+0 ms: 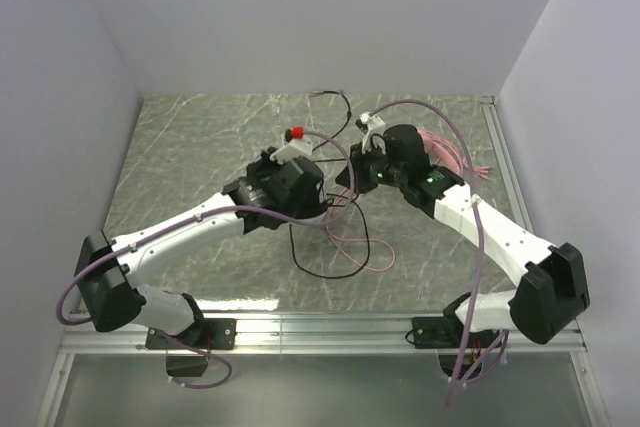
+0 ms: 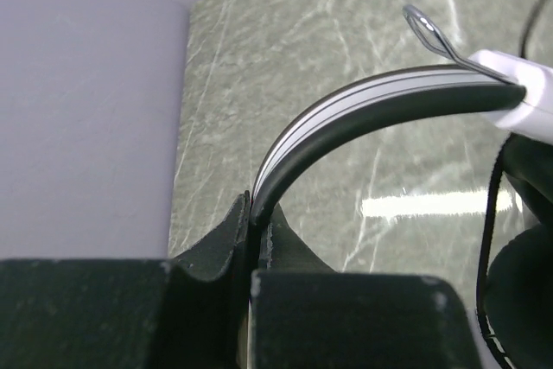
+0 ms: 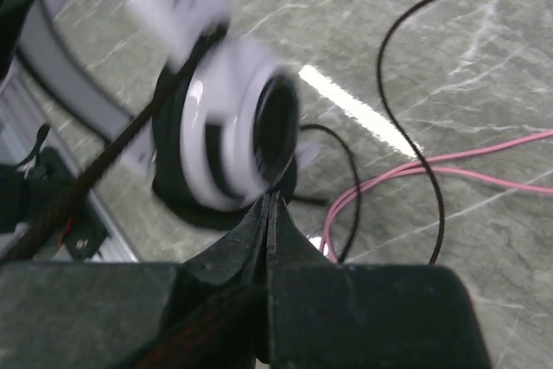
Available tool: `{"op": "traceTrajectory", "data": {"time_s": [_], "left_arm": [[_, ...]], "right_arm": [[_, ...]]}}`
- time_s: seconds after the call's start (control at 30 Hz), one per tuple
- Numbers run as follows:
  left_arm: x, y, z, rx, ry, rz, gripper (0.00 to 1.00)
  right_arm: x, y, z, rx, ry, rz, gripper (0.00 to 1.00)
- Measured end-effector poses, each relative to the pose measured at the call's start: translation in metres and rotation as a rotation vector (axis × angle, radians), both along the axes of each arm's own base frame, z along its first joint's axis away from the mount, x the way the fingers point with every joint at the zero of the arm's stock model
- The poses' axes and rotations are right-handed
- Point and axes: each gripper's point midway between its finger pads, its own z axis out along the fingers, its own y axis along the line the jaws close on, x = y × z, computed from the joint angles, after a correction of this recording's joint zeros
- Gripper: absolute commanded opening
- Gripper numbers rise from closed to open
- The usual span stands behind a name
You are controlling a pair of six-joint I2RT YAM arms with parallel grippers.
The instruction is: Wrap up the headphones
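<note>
The black and white headphones hang above the table between my two arms. In the left wrist view my left gripper (image 2: 255, 209) is shut on the striped headband (image 2: 363, 101), which arches right to a white slider (image 2: 531, 92); a black ear pad (image 2: 518, 291) sits at the right edge. My right gripper (image 3: 270, 200) is shut, its tips against the blurred white and black ear cup (image 3: 229, 131); nothing shows between them. The black cable (image 3: 415, 153) and a pink cable (image 3: 467, 170) trail over the table. The pink headphones (image 1: 440, 152) lie at the back right.
Loops of black cable (image 1: 335, 269) and pink cable (image 1: 378, 259) lie on the marble tabletop (image 1: 200, 147) in front of the grippers. A metal rail (image 1: 505, 167) runs along the right edge. White walls close in on the left, back and right.
</note>
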Motion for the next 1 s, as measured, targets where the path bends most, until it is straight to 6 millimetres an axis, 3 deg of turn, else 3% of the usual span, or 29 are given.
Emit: {"op": "traceTrajectory", "data": {"time_s": [0.1,0.3,0.43,0.6,0.73,0.9,1.0], "left_arm": [[0.015,0.01,0.016,-0.062,-0.031,0.055,0.0],[0.044,0.034,0.072,-0.192,-0.138,0.145,0.0],[0.051,0.059,0.102,-0.143,-0.234,0.239,0.0],[0.061,0.066,0.118,-0.092,-0.281,0.319,0.0],[0.073,0.064,0.123,-0.168,-0.297,0.325,0.0],[0.08,0.076,0.141,-0.274,-0.345,0.354,0.0],[0.083,0.081,0.141,-0.294,-0.35,0.361,0.0]], "right_arm": [[-0.013,0.002,0.008,0.0,-0.004,0.045,0.0],[-0.022,0.016,0.012,-0.055,0.005,0.099,0.0],[-0.028,0.026,0.007,-0.079,0.019,0.135,0.0],[-0.045,0.038,0.006,-0.08,0.024,0.208,0.0],[-0.061,0.051,0.012,-0.048,0.01,0.297,0.0],[-0.082,0.064,0.034,0.029,-0.056,0.42,0.0],[-0.093,0.065,0.051,0.077,-0.111,0.456,0.0]]}}
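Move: The headphones hang by their band from the left fingers, their middle about 8 cm to that hand's right and 5 cm back, 2 cm lower. From the right hand, which pinches their black cable, they lie roughly 8 cm left and 3 cm back, near its height. The pink headphones rest some 24 cm to the right hand's right, 6 cm ahead and 18 cm below. Left lifts the held headphones 14 cm, also forward-left; right draws the pinched cable back-left, about 9 cm back, rising. ##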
